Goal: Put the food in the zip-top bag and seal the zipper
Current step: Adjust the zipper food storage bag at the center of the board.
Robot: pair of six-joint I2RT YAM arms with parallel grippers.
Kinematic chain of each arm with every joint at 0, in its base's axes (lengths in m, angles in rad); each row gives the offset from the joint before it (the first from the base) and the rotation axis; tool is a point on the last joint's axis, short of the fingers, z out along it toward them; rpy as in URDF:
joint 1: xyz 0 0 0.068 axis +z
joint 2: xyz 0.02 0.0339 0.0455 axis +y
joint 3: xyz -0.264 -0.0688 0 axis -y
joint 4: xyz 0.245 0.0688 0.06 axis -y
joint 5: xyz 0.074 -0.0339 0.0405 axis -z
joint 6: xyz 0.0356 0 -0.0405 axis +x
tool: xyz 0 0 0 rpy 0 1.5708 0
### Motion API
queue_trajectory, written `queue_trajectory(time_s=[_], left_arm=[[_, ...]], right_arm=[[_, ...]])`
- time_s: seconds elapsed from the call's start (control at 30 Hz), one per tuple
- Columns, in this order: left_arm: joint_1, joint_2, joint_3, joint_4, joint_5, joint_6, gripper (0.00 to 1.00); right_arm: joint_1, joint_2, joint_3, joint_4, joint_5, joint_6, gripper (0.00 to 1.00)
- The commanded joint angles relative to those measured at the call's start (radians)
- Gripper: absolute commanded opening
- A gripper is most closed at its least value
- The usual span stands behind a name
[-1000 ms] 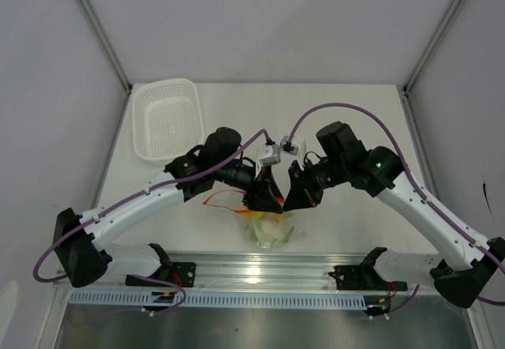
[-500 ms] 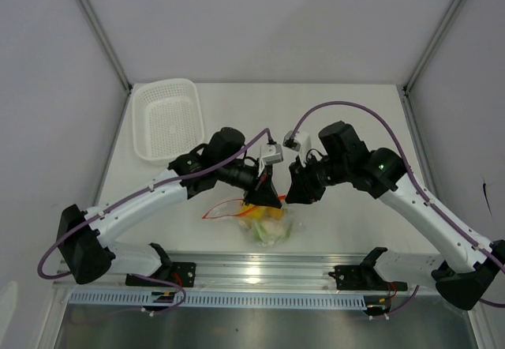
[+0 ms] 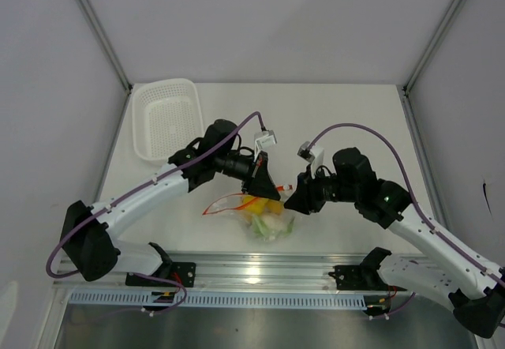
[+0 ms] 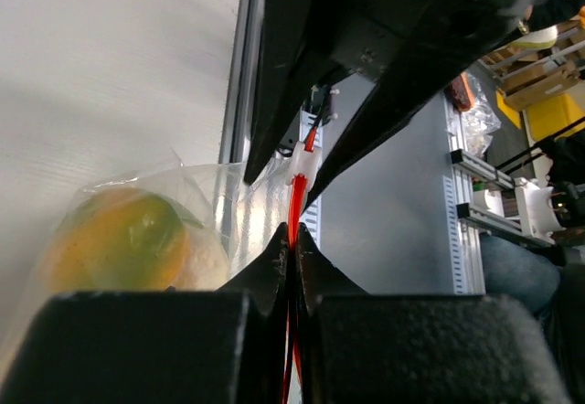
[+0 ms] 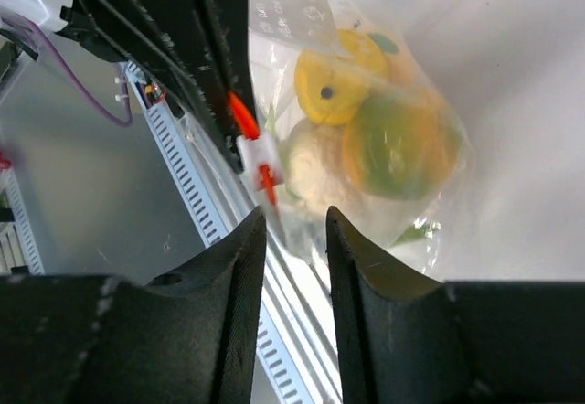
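Observation:
The clear zip-top bag rests on the table, a little back from the near edge, with the food inside. In the right wrist view I see a yellow fruit, an orange-green fruit and a white cauliflower piece in it. My left gripper is shut on the orange-red zipper, just behind its white slider. My right gripper stands open beside the bag's right end. Nothing is between its fingers, and the slider lies a little beyond its tips.
A white mesh basket stands at the back left of the table. The aluminium rail with both arm bases runs along the near edge, in front of the bag.
My left gripper has shut on the zipper strip. My right gripper has opened and let go. The bag has shifted slightly away from the near edge.

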Motion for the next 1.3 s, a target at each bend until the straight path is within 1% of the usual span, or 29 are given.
queue_trajectory(time_s=[0.0, 0.07, 0.2, 0.27, 0.3, 0.33, 0.4, 0.43, 0.63, 0.67, 0.7, 0.77, 0.87, 0.97, 1.0, 1.03, 1.2, 1.27], left_arm=[[0.002, -0.004, -0.014, 0.125, 0.089, -0.078, 0.0], [0.002, 0.004, -0.019, 0.142, 0.106, -0.088, 0.01], [0.002, 0.008, -0.025, 0.159, 0.126, -0.097, 0.0], [0.004, 0.01, -0.026, 0.168, 0.137, -0.097, 0.01], [0.004, 0.013, -0.032, 0.173, 0.143, -0.1, 0.01], [0.004, 0.014, -0.031, 0.179, 0.146, -0.108, 0.01], [0.007, 0.015, -0.039, 0.194, 0.151, -0.117, 0.01], [0.009, 0.015, -0.04, 0.199, 0.149, -0.12, 0.01], [0.021, 0.013, -0.062, 0.219, 0.144, -0.131, 0.01], [0.021, 0.011, -0.063, 0.218, 0.137, -0.131, 0.05], [0.025, 0.011, -0.066, 0.219, 0.132, -0.134, 0.17], [0.028, 0.002, -0.066, 0.222, 0.118, -0.132, 0.56], [0.027, -0.025, -0.063, 0.259, 0.118, -0.137, 0.72], [0.028, -0.03, -0.037, 0.297, 0.118, -0.157, 0.76], [0.027, -0.027, -0.031, 0.303, 0.115, -0.169, 0.96], [0.028, -0.022, -0.022, 0.303, 0.103, -0.172, 0.99], [0.024, -0.015, -0.029, 0.405, 0.088, -0.217, 1.0], [0.016, -0.033, -0.037, 0.422, 0.057, -0.204, 1.0]], right_arm=[[0.001, -0.042, -0.064, 0.247, -0.033, 0.082, 0.34], [0.001, -0.043, -0.086, 0.29, -0.029, 0.078, 0.33], [0.0, -0.042, -0.092, 0.318, -0.024, 0.044, 0.31], [-0.002, -0.045, -0.094, 0.336, -0.036, 0.035, 0.28], [-0.002, -0.042, -0.097, 0.339, -0.039, 0.035, 0.25], [-0.003, -0.039, -0.097, 0.341, -0.044, 0.032, 0.14], [-0.006, -0.034, -0.106, 0.336, -0.046, 0.035, 0.02], [-0.005, -0.04, -0.112, 0.338, -0.046, 0.041, 0.0], [-0.008, -0.118, -0.161, 0.375, -0.001, 0.082, 0.0], [-0.011, -0.128, -0.163, 0.376, 0.005, 0.087, 0.0], [-0.012, -0.134, -0.163, 0.375, 0.005, 0.089, 0.0], [-0.015, -0.144, -0.163, 0.364, -0.003, 0.089, 0.0], [-0.017, -0.138, -0.164, 0.355, -0.027, 0.083, 0.0], [-0.018, -0.128, -0.164, 0.353, -0.073, 0.079, 0.0], [-0.018, -0.12, -0.163, 0.355, -0.091, 0.081, 0.0], [-0.018, -0.115, -0.163, 0.352, -0.101, 0.082, 0.0], [-0.018, -0.099, -0.154, 0.346, -0.13, 0.098, 0.0], [-0.02, -0.092, -0.149, 0.339, -0.133, 0.107, 0.0]])
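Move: The zipper end with the white slider sits about 2 cm to the right hand's left, at nearly its depth and a centimetre higher; the slider end's far tip, the zipper's left end, lies some 21 cm to the left and roughly 5 cm lower. The food in the bag is about 4 cm left, 3 cm ahead and 15 cm below. The left hand, already pinching the zipper, has the slider end just 2 cm to its right. Reaching about 2 cm to the left, the half-open right fingers shut on the bag's corner right beside the white slider and keep that pinch, the hand rolling some 10 degrees and staying close by. The left hand nearly holds still meanwhile; then its fingers open wide, let go of the zipper, and it lifts roughly 2.5 cm, easing slightly right and rolling a little. ##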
